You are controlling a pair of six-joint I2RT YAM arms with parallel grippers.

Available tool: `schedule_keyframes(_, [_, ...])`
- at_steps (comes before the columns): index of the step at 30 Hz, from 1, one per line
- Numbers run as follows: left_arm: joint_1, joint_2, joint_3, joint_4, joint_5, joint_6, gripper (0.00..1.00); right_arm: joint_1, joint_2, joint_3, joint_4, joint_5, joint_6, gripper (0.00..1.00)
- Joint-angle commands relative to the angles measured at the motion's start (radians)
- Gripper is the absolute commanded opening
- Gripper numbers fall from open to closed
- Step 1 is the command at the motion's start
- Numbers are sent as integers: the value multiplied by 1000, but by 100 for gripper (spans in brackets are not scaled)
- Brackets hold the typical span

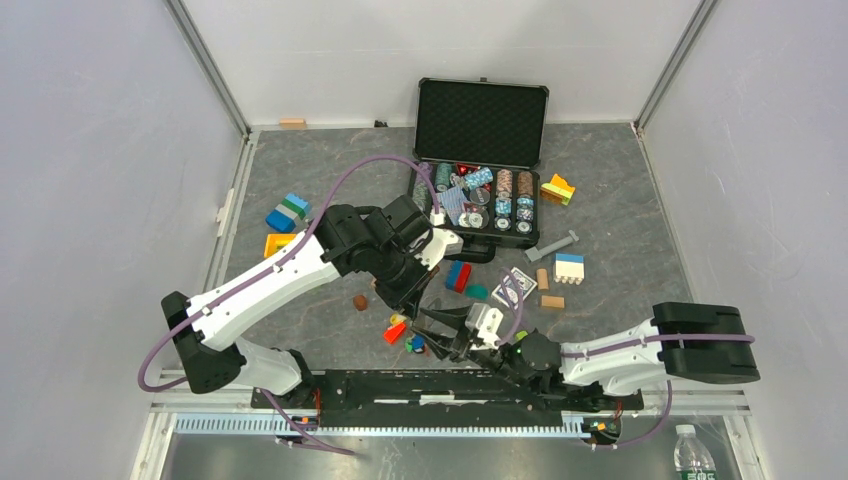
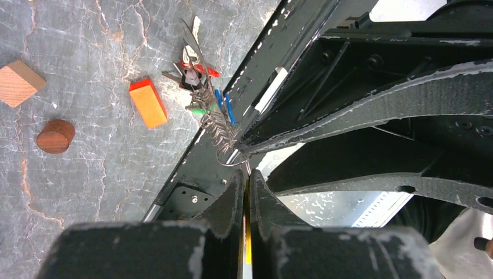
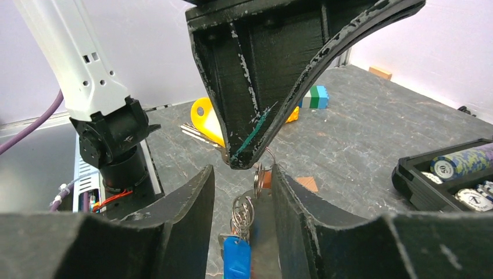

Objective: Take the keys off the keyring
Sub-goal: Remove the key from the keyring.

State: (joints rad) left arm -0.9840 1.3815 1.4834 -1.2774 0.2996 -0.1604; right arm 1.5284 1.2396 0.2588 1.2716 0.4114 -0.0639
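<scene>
My left gripper is shut, and a strip of yellow shows between its pads. From the right wrist, a yellow-headed key sticks out beside the left gripper. The thin keyring hangs from its tip. Below the ring dangle smaller rings and the keys, the blue head nearest the camera. My right gripper is open, one finger on each side of the hanging bunch. In the left wrist view the keyring leads down to the keys, with red, blue and green heads. The right fingers fill the right side. Both grippers meet near the table's front.
An orange block, a wooden cylinder and a wooden cube lie near the keys. The open poker-chip case stands at the back, with coloured blocks and cards around it. The black base rail runs just below the grippers.
</scene>
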Motion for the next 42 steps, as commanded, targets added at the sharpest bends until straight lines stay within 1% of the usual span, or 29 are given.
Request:
schedule_keyframes(1, [-3, -9, 46, 4, 47, -21, 2, -8, 18, 45, -4, -25, 29, 44])
schedule_keyframes(4, [-3, -10, 45, 4, 49, -18, 2, -9, 24, 56, -34, 5, 22, 40])
schedule_keyframes(8, [-4, -11, 45, 3, 51, -16, 2, -10, 29, 60, -55, 61, 19, 39])
schedule_keyframes(11, [-3, -13, 42, 3, 53, -14, 2, -11, 29, 57, -55, 94, 22, 35])
schedule_keyframes(19, [-4, -14, 38, 3, 56, -14, 2, -10, 34, 58, -52, 97, 29, 28])
schedule_keyframes(21, [-4, -14, 38, 3, 56, -13, 2, -10, 32, 55, -48, 95, 27, 23])
schedule_keyframes(25, [-4, -13, 38, 0, 50, -12, 2, -10, 30, 53, -49, 86, 28, 11])
schedule_keyframes(28, [-3, -13, 39, 1, 50, -11, 2, -10, 20, 49, -62, 85, 32, 7])
schedule_keyframes(30, [-3, -13, 40, 0, 47, -11, 2, -10, 10, 47, -82, 90, 35, 1])
schedule_keyframes(40, [-4, -16, 42, 0, 47, -13, 2, -10, -38, 48, -164, 151, 62, 0])
schedule_keyframes(42, [-4, -16, 40, -1, 49, -14, 2, -10, -49, 43, -166, 173, 97, 0])
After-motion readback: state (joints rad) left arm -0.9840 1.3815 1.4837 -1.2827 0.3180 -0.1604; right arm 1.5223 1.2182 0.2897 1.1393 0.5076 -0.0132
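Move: The ring my left fingertips hold lies just in front of my half-open right fingers, about 1 cm ahead, 1 cm to the left and 1 cm below. The other keys dangle from it, their cluster about 1 cm ahead, 1 cm left and 7 cm below my right hand. The orange block lies on the table some 5 cm ahead, 6 cm left and 19 cm below. From my left hand the ring is level fore and aft, about 1 cm right and 2 cm below. I ease my right hand about 1.5 cm forward and as much down, turning it roughly 5 degrees clockwise, to bring its fingertips onto the lower part of the ring under my left fingers. Then I hold it nearly still and shut the fingers fully, pinching the thin wire. My left hand stays put, keeping its grip on the ring and the yellow key. ##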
